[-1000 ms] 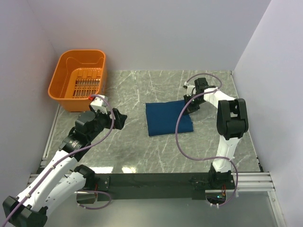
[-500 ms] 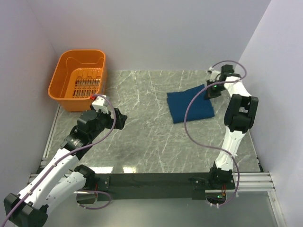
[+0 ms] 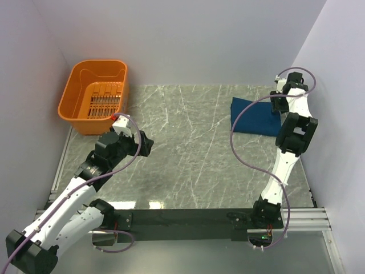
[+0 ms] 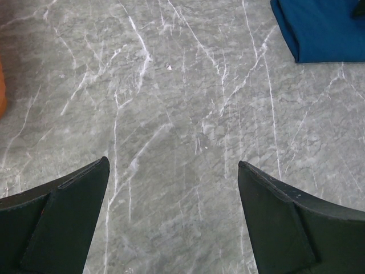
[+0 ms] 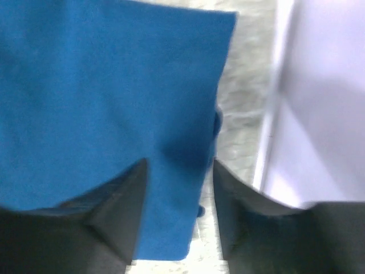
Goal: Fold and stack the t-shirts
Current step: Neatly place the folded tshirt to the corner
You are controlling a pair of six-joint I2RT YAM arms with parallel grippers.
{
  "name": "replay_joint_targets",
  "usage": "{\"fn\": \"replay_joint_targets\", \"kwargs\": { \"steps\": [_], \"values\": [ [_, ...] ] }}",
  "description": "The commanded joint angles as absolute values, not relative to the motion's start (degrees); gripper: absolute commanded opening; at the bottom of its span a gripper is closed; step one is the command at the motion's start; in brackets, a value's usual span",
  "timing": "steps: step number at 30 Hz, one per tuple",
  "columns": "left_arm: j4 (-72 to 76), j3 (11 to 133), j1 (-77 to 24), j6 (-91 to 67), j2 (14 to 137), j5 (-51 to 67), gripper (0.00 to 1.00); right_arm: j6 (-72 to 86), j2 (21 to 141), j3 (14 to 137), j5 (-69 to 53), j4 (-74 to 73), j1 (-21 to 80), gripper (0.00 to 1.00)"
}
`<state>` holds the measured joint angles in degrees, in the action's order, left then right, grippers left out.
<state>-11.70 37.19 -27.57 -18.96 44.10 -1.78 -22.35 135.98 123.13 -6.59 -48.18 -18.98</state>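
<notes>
The dark navy t-shirt (image 3: 255, 118) lies folded into a rectangle at the far right of the table; its print is hidden. My right gripper (image 3: 279, 103) is at the shirt's right edge, close to the right wall. In the right wrist view the blue cloth (image 5: 108, 97) fills the gap between the fingers of the right gripper (image 5: 180, 165), which is shut on the shirt's edge. My left gripper (image 3: 145, 142) hovers open and empty over bare table left of centre. The left wrist view shows it (image 4: 173, 165) wide open, with the shirt's corner (image 4: 322, 28) far off at the top right.
An orange plastic basket (image 3: 94, 96) stands at the far left corner. The right wall (image 5: 319, 97) is very near my right gripper. A purple cable loops off each arm. The marble tabletop (image 3: 188, 148) lies between the arms.
My right gripper has moved from the table's middle to the far right and pulled the folded shirt with it. The left arm has barely moved.
</notes>
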Motion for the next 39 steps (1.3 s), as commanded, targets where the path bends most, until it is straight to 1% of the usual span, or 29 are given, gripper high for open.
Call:
{"fn": "replay_joint_targets", "kwargs": {
  "steps": [1, 3, 5, 8, 10, 11, 14, 15, 16, 18, 19, 21, 22, 23, 24, 25, 26, 27, 28, 31, 34, 35, 36, 39],
  "values": [
    [-10.46, 37.79, -27.42, -18.9, 43.68, -2.37, 0.99, -24.34, 131.93, 123.84, 1.13, -43.86, -18.28, 0.59],
    [-10.55, 37.88, -27.42, -18.98, 43.42, -2.46, 0.99, -25.05, 129.3, 121.83, 1.14, -43.33, -18.11, 0.69],
    [-10.72, 38.14, -27.42, -18.98, 43.16, -2.72, 0.99, -25.57, 125.52, 117.89, 0.53, -42.54, -17.93, 0.71],
    [-11.33, 38.58, -27.42, -19.34, 42.28, -3.51, 0.99, -26.36, 118.67, 112.34, -0.87, -40.52, -17.05, 0.72],
    [-11.95, 39.2, -27.33, -19.86, 41.23, -4.39, 0.99, -26.63, 114.98, 106.46, -4.38, -40.43, -15.74, 0.73],
    [-12.21, 39.46, -27.33, -20.12, 40.7, -5.61, 0.99, -26.8, 111.31, 104.52, -5.96, -40.69, -15.21, 0.73],
    [-13.53, 40.16, -27.42, -21.88, 38.5, -8.86, 0.99, -26.11, 102.77, 95.91, -14.04, -41.57, -13.02, 0.75],
    [-14.67, 40.34, -27.33, -22.67, 37.97, -9.92, 1.0, -25.76, 100.31, 90.84, -15.54, -41.05, -12.4, 0.77],
    [-15.2, 40.95, -27.33, -23.02, 37.1, -10.89, 1.0, -25.4, 95.15, 88.18, -18.34, -40.78, -11.87, 0.77],
    [-17.56, 41.48, -27.42, -23.73, 35.95, -14.04, 0.99, -24.88, 89.59, 80.99, -19.51, -39.56, -9.68, 0.77],
    [-18.71, 42.01, -27.42, -23.64, 35.69, -14.67, 0.99, -24.44, 83.99, 78.86, -19.34, -38.85, -9.06, 0.78],
    [-20.29, 42.62, -27.25, -24.25, 35.42, -16.95, 0.99, -22.94, 78.16, 73.42, -19.34, -37.19, -8.53, 0.78],
    [-21.26, 42.97, -27.16, -24.34, 35.25, -17.22, 1.0, -22.5, 72.65, 71.91, -18.99, -36.57, -8.53, 0.78],
    [-21.62, 43.67, -26.2, -25.39, 35.33, -16.18, 0.99, -21.19, 63.98, 65.98, -14.37, -32.04, -9.13, 0.81],
    [-21.71, 43.68, -26.19, -25.4, 35.33, -16.17, 0.99, -21.18, 60.94, 65.92, -14.33, -31.99, -9.14, 0.81],
    [-21.8, 43.86, -25.84, -25.66, 35.51, -15.82, 0.99, -19.35, 58.12, 62.52, -9.19, -30.34, -9.49, 0.88],
    [-21.8, 44.03, -25.06, -26.01, 35.59, -15.39, 0.99, -17.68, 54.96, 60.4, -6.27, -26.23, -10.01, 0.91],
    [-21.88, 44.56, -24.7, -26.19, 36.12, -14.42, 1.0, -13.32, 49.28, 58.21, -2.93, -23.58, -10.45, 1.0],
    [-22.23, 44.91, -24.26, -26.28, 36.38, -13.89, 0.99, -11.62, 46.7, 54.79, -0.9, -21.9, -10.89, 1.0],
    [-23.29, 45.62, -23.73, -25.58, 36.47, -14.06, 0.99, -9.33, 39.65, 52.57, -4.83, -24.42, -12.04, 1.0],
    [-24.6, 44.74, -23.82, -23.65, 35.51, -17.04, 0.99, -2.66, 34.38, 50.02, -0.9, -25.49, -12.04, 1.0],
    [-25.31, 43.95, -23.82, -22.77, 34.64, -17.31, 1.0, -0.9, 33.5, 49.57, -0.1, -25.75, -12.04, 1.0],
    [-25.57, 43.51, -23.82, -22.5, 34.11, -17.31, 0.99, 1.91, 32.62, 49.22, 4.26, -26.19, -12.04, 1.0],
    [-25.93, 41.31, -23.73, -21.62, 31.12, -16.96, 0.99, 4.21, 32.26, 49.48, 7.63, -28.21, -12.04, 1.0]
  ]
}}
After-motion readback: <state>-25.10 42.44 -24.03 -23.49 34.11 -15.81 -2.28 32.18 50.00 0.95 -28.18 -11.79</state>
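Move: The folded t-shirt lies right at my right hand: my parting fingers are at its right edge, its middle about 13 cm to the left, some 3 cm back and 1 cm lower. The table's far right corner is about 14 cm ahead of that hand, 5 cm to its right and 2 cm lower. From my left hand the t-shirt's middle lies roughly 57 cm to the right, 22 cm ahead and 15 cm below. I open my right fingers the rest of the way, let the t-shirt's right edge come free, and draw that hand back about 28 cm and up some 24 cm, swinging left as well before easing slightly right, while its fingers tip up from pointing down by about 50 degrees. My empty left hand stays open, drifts left and a little up, away from the t-shirt, turning counter-clockwise. ##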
